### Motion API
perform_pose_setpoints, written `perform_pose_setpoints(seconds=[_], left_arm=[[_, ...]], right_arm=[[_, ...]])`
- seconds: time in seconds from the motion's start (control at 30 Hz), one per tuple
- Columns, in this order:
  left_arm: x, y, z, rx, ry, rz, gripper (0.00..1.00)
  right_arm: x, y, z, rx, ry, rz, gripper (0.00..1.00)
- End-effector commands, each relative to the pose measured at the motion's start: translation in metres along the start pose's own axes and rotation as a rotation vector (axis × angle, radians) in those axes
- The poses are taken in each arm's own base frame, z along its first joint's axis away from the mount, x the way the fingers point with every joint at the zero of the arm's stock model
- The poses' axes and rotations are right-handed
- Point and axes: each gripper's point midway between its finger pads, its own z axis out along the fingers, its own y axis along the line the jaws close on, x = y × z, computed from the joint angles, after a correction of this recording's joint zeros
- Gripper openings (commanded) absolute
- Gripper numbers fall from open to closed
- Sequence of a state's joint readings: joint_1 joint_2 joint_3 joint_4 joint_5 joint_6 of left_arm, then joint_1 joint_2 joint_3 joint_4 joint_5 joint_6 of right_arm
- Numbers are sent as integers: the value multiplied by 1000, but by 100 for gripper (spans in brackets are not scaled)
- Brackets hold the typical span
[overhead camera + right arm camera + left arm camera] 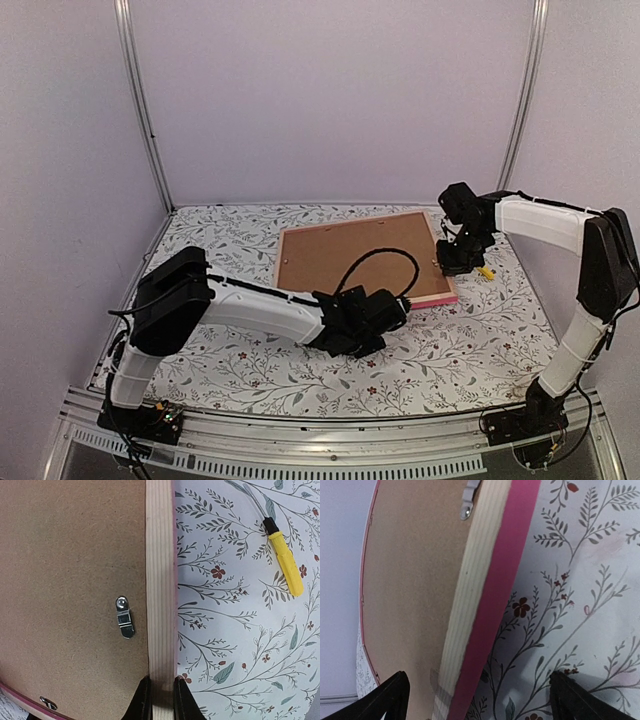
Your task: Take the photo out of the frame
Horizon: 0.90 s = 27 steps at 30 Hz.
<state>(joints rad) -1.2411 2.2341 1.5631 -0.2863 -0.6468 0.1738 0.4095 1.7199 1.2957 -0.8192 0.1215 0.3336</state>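
Observation:
The frame (432, 299) lies face down on the table, its pink edge showing around a plain brown backing board (350, 250). The photo is hidden under that board. My right gripper (455, 262) is at the frame's right side. In the right wrist view its fingers (144, 700) pinch the pale wooden rail of the frame (160, 580), so the right gripper (162, 697) is shut on it. My left gripper (400, 308) is at the middle of the frame's near side. It stands wide open (480, 695), one finger over the board and the other over the cloth, straddling the frame's pink edge (495, 605).
A yellow-handled screwdriver (285, 562) lies on the floral tablecloth just right of the frame (486, 271). Small metal turn clips (124, 617) (469, 500) sit on the backing board near the rail. A black cable (375, 262) loops over the board. White walls enclose the table.

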Motion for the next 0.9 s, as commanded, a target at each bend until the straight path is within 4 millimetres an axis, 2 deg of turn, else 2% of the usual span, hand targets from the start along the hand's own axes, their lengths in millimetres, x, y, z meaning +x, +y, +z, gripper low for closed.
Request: perform_pose_setpoints(seconds=[0.0,0.3,0.37,0.53,0.87], left_arm=[[-7,23,1,-192,2,68,99],[-6,42,4,-377,2,147,99],[-12,47,2,-410,-25,124,98],[-22,52,-5,-454,-67,114,87],[-29,44,-10,-489,-123,150,62]], right_arm=[[-18,11,-25,-40,-68,12,0],[-21,15,-32,-49,-79,13,0],[-22,16,-33,-53,-82,15,0],[-22,16,-36,-59,-88,15,0],[-23,19,-41,-81,-102,19,0]])
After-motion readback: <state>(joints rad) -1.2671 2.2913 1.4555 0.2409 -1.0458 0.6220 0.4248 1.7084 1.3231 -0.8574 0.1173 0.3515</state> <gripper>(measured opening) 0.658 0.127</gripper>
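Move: The near edge of the frame, tipped up on its right side, is what my left hand goes for: about 4 cm ahead of it and 3 cm above. From the left hand, my right hand's grip on the frame's right edge is some 8 cm ahead, 10 cm right and 4 cm up; the screwdriver lies about 13 cm ahead, 17 cm right and 4 cm down. From my right hand, that near-edge spot is roughly 8 cm back, 10 cm left and 2 cm down. I bring my left hand forward and up, about 3 cm on and nearly 4 cm higher, tilting the fingers some 25 degrees up towards level so they straddle the near edge of the frame, one over the brown back and one on the pink side. Once there I start closing them, to about two-thirds open. My right hand keeps its pinch on the right edge, holding it up. ##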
